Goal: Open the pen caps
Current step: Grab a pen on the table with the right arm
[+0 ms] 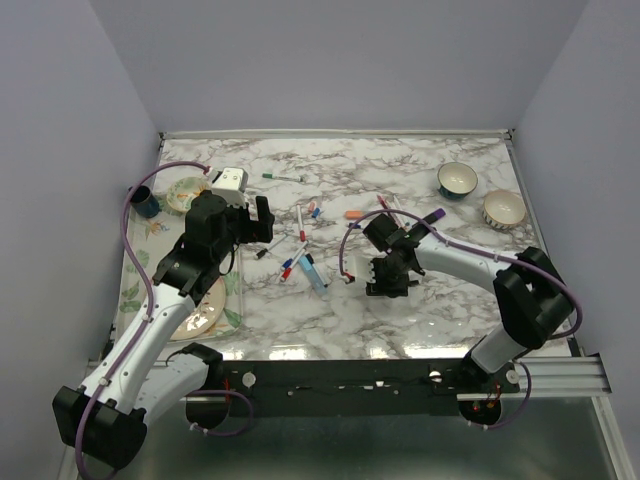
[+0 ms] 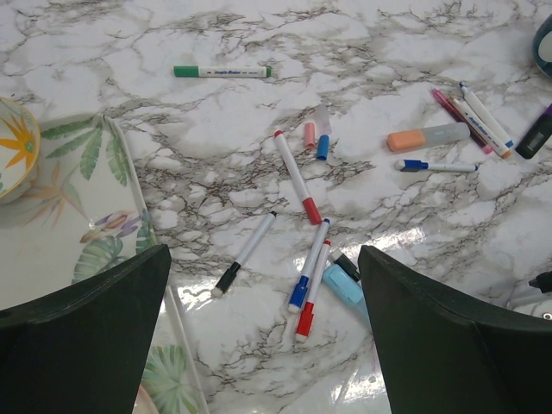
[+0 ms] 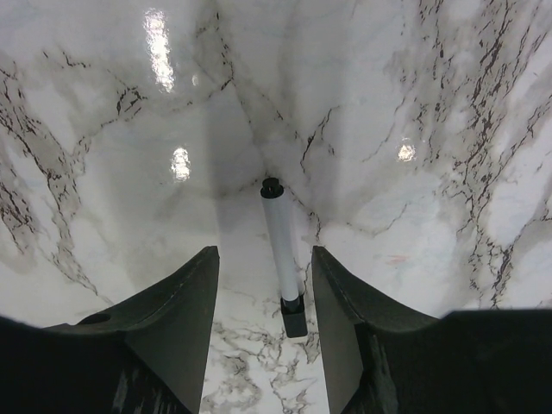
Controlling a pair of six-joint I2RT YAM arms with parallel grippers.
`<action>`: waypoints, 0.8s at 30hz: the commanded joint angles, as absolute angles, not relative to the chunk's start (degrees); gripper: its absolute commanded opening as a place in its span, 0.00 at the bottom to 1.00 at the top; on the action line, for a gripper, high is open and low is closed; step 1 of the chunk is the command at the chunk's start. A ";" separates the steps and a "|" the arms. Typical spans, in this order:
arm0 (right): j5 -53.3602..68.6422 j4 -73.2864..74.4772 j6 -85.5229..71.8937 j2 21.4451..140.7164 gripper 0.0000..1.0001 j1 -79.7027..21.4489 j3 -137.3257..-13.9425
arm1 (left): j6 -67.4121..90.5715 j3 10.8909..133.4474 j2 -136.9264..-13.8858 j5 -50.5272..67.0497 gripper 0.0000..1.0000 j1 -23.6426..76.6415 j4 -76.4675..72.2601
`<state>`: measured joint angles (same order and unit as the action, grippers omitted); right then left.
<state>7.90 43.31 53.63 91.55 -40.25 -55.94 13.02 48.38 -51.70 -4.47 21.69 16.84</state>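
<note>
Several capped pens (image 2: 297, 177) lie scattered on the marble table, their caps red, blue (image 2: 299, 293), black (image 2: 228, 278) and green (image 2: 185, 72). A loose pink cap (image 2: 310, 134) and a loose blue cap (image 2: 322, 147) rest side by side. My left gripper (image 2: 263, 254) (image 1: 262, 222) hovers wide open over the near pens, holding nothing. My right gripper (image 3: 263, 250) (image 1: 388, 280) points down at the table. Its jaws stand open on either side of a white pen (image 3: 280, 241) with a black cap (image 3: 294, 317), without touching it.
An orange highlighter (image 2: 429, 136), a light blue highlighter (image 2: 343, 283) and more pens (image 2: 470, 116) lie to the right. Two bowls (image 1: 457, 180) (image 1: 503, 208) stand at the back right. At the left are a leaf-print placemat (image 2: 86, 198), a plate (image 1: 210, 305), a small bowl (image 1: 185, 192) and a dark cup (image 1: 146, 203).
</note>
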 commanded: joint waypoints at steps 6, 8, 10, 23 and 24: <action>4.83 44.03 54.32 94.92 0.55 -39.02 -57.57 | 12.30 48.08 -50.71 -4.92 0.99 21.36 16.26; 4.66 43.86 54.05 95.53 0.55 -38.94 -57.65 | 12.30 48.08 -50.71 -4.92 0.99 21.36 16.35; 4.48 43.68 53.97 96.41 0.55 -39.02 -58.01 | 12.30 48.08 -50.71 -5.01 0.99 21.36 16.35; 8.00 45.00 52.91 100.46 0.29 -38.94 -59.59 | 12.22 48.08 -50.71 -5.01 0.99 21.36 16.26; 8.17 44.83 52.82 100.55 0.27 -39.02 -59.42 | 12.22 48.08 -50.71 -5.01 0.99 21.36 16.26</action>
<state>6.02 44.71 53.36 98.10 -39.16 -59.29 13.02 48.38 -51.68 -4.47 21.69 16.84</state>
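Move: Just below the right hand, about 2 cm down, 2 cm to its right and 1 cm ahead, lies the middle of the black-capped pen, its cap end pointing right. The blue-capped pen is some 15 cm ahead and 5 cm left, the purple marker 17 cm ahead and 11 cm right, the light-blue highlighter 18 cm left and 3 cm ahead. From the left hand the black-capped pen lies roughly 34 cm right, 8 cm back and 22 cm down. Sinking about 1.5 cm while sliding a good 1 cm to the right, the right hand settles low over the black-capped pen, then eases less than 1 cm forward and about half a centimetre back left at that height. Fingers pointing down, it starts closing them from both sides of the barrel, from a bit over half open to about a third; whether the pads already touch can't be told. ##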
